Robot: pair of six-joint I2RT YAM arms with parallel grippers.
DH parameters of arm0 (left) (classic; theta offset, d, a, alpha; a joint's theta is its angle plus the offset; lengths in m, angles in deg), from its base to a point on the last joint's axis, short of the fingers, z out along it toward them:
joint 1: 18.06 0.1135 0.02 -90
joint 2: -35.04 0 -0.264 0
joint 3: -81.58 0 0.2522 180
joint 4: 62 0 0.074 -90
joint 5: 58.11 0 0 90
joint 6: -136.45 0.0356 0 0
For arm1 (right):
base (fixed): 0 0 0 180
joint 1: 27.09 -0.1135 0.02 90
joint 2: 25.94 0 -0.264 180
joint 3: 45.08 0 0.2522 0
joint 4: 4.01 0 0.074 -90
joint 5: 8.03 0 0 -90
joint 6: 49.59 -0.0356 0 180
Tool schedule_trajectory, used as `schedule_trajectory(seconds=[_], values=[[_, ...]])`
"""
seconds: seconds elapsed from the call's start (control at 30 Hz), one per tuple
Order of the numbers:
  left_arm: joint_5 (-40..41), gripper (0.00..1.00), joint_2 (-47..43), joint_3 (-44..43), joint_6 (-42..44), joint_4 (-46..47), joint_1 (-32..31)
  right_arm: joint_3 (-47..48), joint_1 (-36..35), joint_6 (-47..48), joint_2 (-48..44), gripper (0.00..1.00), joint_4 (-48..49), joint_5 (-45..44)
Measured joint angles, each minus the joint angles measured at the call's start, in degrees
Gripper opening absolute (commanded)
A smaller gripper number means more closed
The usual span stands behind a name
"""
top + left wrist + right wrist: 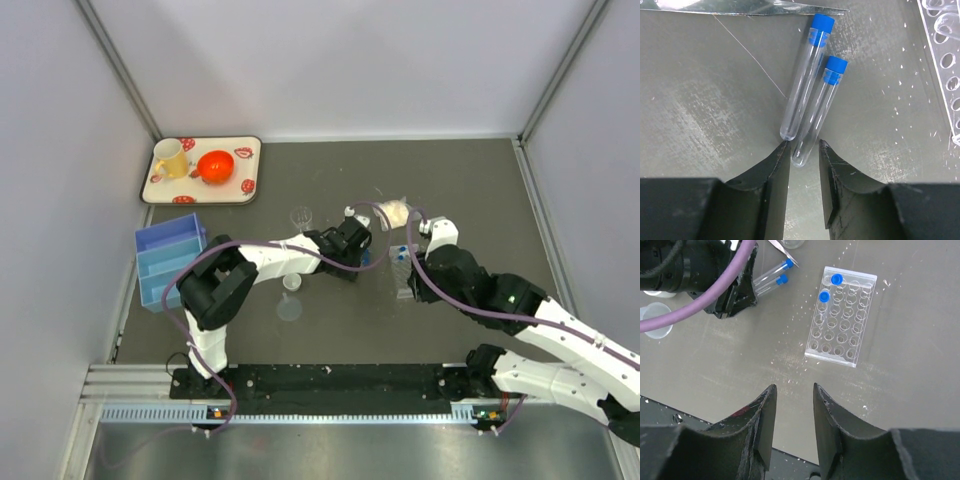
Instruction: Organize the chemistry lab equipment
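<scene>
Two blue-capped tubes (805,75) (821,107) lie side by side on the grey table. My left gripper (804,149) is low over them and open. The rounded end of the nearer tube sits in the gap between its fingertips (781,159), with space on either side. The same gripper (360,247) shows mid-table in the top view. A clear gridded tube rack (840,320) lies to its right with two capped tubes (825,302) standing in it. My right gripper (792,387) hangs high above the table short of the rack, open and holding nothing.
A blue bin (168,258) stands at the left. A patterned tray (250,150) at the back left carries a yellow mug (172,160) and an orange-red bowl (216,165). Small clear cups (291,283) (301,216) and a whitish clear piece (395,210) lie around the left arm.
</scene>
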Motion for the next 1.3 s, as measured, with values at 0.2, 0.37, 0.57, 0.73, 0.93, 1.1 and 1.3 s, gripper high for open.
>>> schedule_trajectory(seconds=[0.2, 0.37, 0.57, 0.73, 0.93, 1.1, 1.3], values=[[0.76, 0.23, -0.39, 1.27, -0.31, 1.79, -0.37, -0.26, 0.00, -0.55, -0.22, 0.33, -0.02, 0.11], [1.38, 0.08, -1.75, 3.50, -1.05, 3.23, -0.96, -0.63, 0.00, -1.07, -0.48, 0.33, 0.17, 0.28], [1.46, 0.00, -4.81, 6.40, -1.22, 1.79, -2.69, -1.03, 0.00, -1.33, -0.85, 0.34, -0.07, 0.74], [-0.20, 0.00, -10.82, 6.71, 0.00, -5.11, -5.66, -0.79, 0.00, -0.46, -2.43, 0.36, -0.46, 3.56], [-11.19, 0.00, -28.61, 6.71, 4.13, -11.37, -7.45, 2.82, -0.02, 3.21, -3.96, 0.37, -1.66, 16.11], [-25.99, 0.00, -41.70, 6.82, 8.37, -14.03, -7.50, 4.33, -0.09, 5.22, -6.51, 0.40, -1.55, 30.40], [-40.83, 0.00, -48.70, 10.62, 12.50, -15.58, -8.26, 4.85, -0.13, 5.95, -9.09, 0.40, -1.38, 45.09]])
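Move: The left hand's parted fingers straddle the bottom end of the nearer blue-capped tube; its middle lies about 2 cm ahead, 3 cm right and 1 cm lower. The other tube is some 5 cm ahead and 4 cm right, the tweezers 9 cm straight ahead, the rack 14 cm right and 1 cm ahead. From the right hand the nearer tube is roughly 11 cm ahead, 15 cm left and 17 cm below. Left hand pinches tube's bottom, carries it back and up some 22 cm each; right hand retreats 12 cm. ##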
